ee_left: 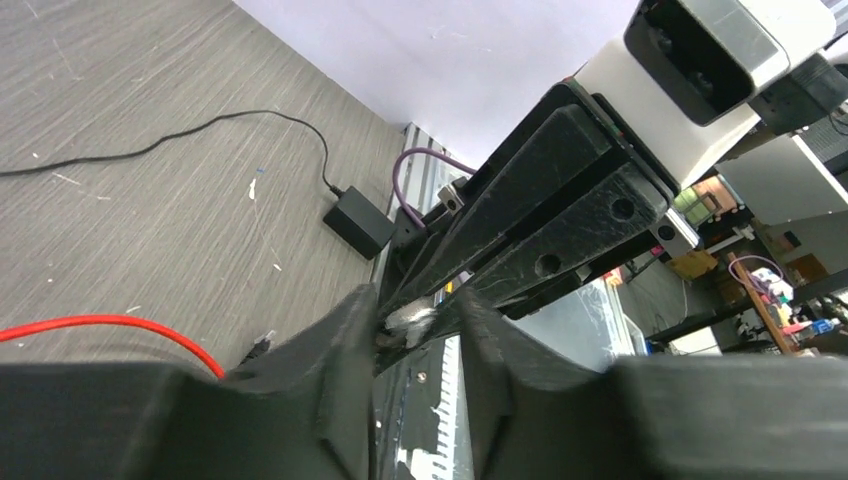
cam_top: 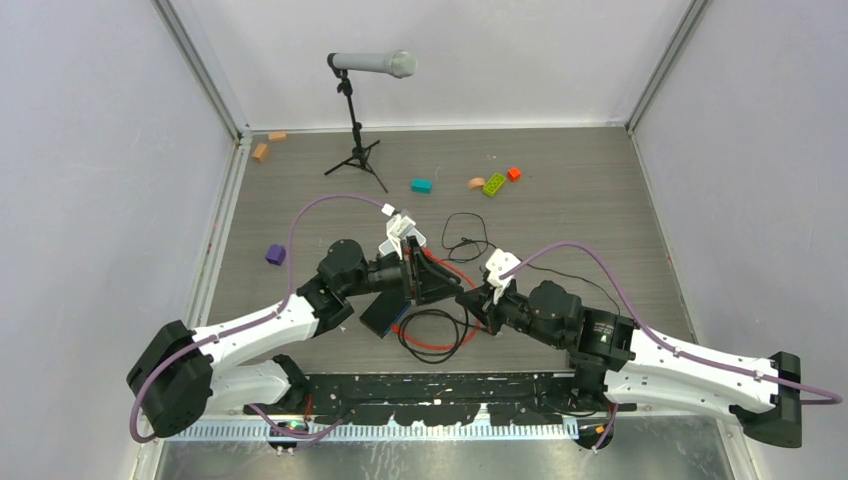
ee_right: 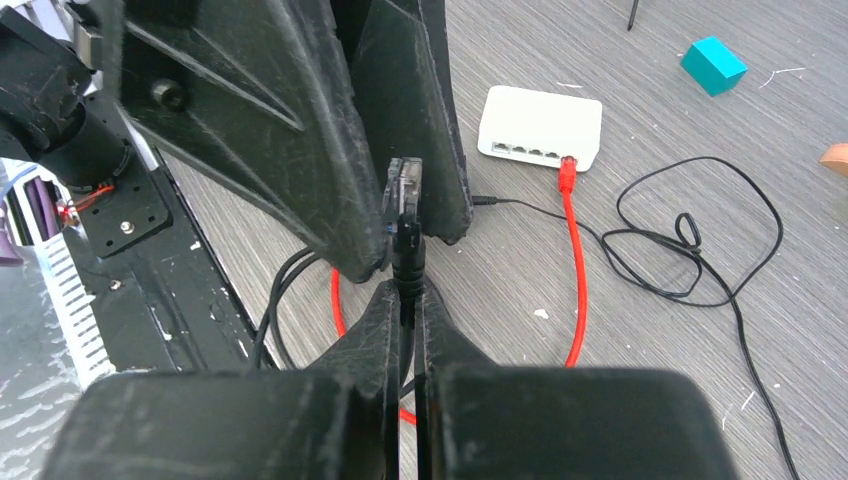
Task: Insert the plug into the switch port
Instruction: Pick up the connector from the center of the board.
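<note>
My right gripper (ee_right: pixel 408 290) is shut on the black boot of the plug (ee_right: pixel 405 185), whose clear tip points away from the wrist. The left gripper (ee_left: pixel 415 305) is open and straddles that tip (ee_left: pixel 412 322); the plug lies against one of its fingers (ee_right: pixel 280 130), with a gap to the other. In the top view both grippers meet at mid-table (cam_top: pixel 455 290) and hide the plug. The flat black box with a blue edge (cam_top: pixel 385 315) lies just left of them, under the left wrist. Its switch port cannot be made out.
A white box (ee_right: pixel 540 125) has a red cable (ee_right: pixel 575 260) plugged into it, which loops under the grippers. Thin black wire (ee_right: pixel 690 240) and a black adapter (ee_left: pixel 358 222) lie nearby. A microphone stand (cam_top: pixel 355 130) and coloured blocks (cam_top: pixel 421 185) sit further back.
</note>
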Tool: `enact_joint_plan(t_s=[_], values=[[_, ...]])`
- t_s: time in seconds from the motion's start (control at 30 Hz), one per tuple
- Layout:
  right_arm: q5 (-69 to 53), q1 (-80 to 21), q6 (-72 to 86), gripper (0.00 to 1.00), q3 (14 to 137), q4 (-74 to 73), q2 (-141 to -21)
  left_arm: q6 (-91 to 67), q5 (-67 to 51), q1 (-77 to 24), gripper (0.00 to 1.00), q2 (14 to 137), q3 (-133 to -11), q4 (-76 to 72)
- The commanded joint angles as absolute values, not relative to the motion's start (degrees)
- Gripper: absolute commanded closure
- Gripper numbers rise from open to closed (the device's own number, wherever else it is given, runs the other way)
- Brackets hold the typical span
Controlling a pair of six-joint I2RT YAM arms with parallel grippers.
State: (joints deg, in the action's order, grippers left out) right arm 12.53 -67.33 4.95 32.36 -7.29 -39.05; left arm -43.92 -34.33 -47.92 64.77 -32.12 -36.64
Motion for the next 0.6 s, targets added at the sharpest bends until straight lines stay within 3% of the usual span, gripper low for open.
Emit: enact_joint_plan(t_s=[0.0,0.1,0.13,0.23,0.3,0.33,0.57], values=[[13.88,-67.32,6.50,0.99,34.48,-3.67,-38.91,-42.34,-35.47,-48.23,0.71,64.51,-34.23,-40.09],[13.94,-67.37,6.20,0.97,34.37,-4.27,-38.54,-41.43,-33.72,-48.18,0.96,64.39,-34.99,-36.66],[14.12,-67.33,6.04,0.92,34.37,-4.46,-38.32,-40.94,-32.56,-48.17,1.00,64.30,-35.39,-34.58],[15.19,-67.39,5.35,0.72,34.09,-4.58,-37.37,-40.07,-27.36,-48.16,1.00,63.72,-36.63,-28.34],[16.51,-67.36,4.82,0.52,33.31,-4.03,-36.66,-40.44,-21.94,-48.23,1.00,63.03,-36.88,-24.13],[17.13,-67.33,4.41,0.47,32.70,-3.21,-36.39,-40.88,-18.71,-48.20,1.00,62.54,-36.98,-23.04],[23.02,-67.33,-1.82,0.44,26.06,10.76,-38.11,-44.80,-1.45,-48.49,1.00,60.01,-37.70,-13.00]])
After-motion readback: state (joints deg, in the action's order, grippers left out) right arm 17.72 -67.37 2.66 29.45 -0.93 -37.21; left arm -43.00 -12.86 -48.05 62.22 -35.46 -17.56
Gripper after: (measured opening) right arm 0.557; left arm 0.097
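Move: The black cable's connector, still pinched by the right gripper, stands between the left gripper's parted fingers, practically at the left hand point; from the right hand it is about 1 cm forward and 2 cm left, at its own height. From the left hand the white switch lies some 26 cm ahead and 13 cm left, the black box about 11 cm ahead and 16 cm left, and the coiled cable roughly 5 cm ahead and 7 cm left, all some 24 cm below. Close the left fingers on the connector where they are, and only then open the right fingers about halfway to let go of it, keeping the right hand nearly in place. With the connector pinched, carry the left gripper about 5 cm forward, also sinking some 3 cm and easing left, away from the right gripper and towards the switch, gathering speed while turning roughly 20 degrees counter-clockwise. ##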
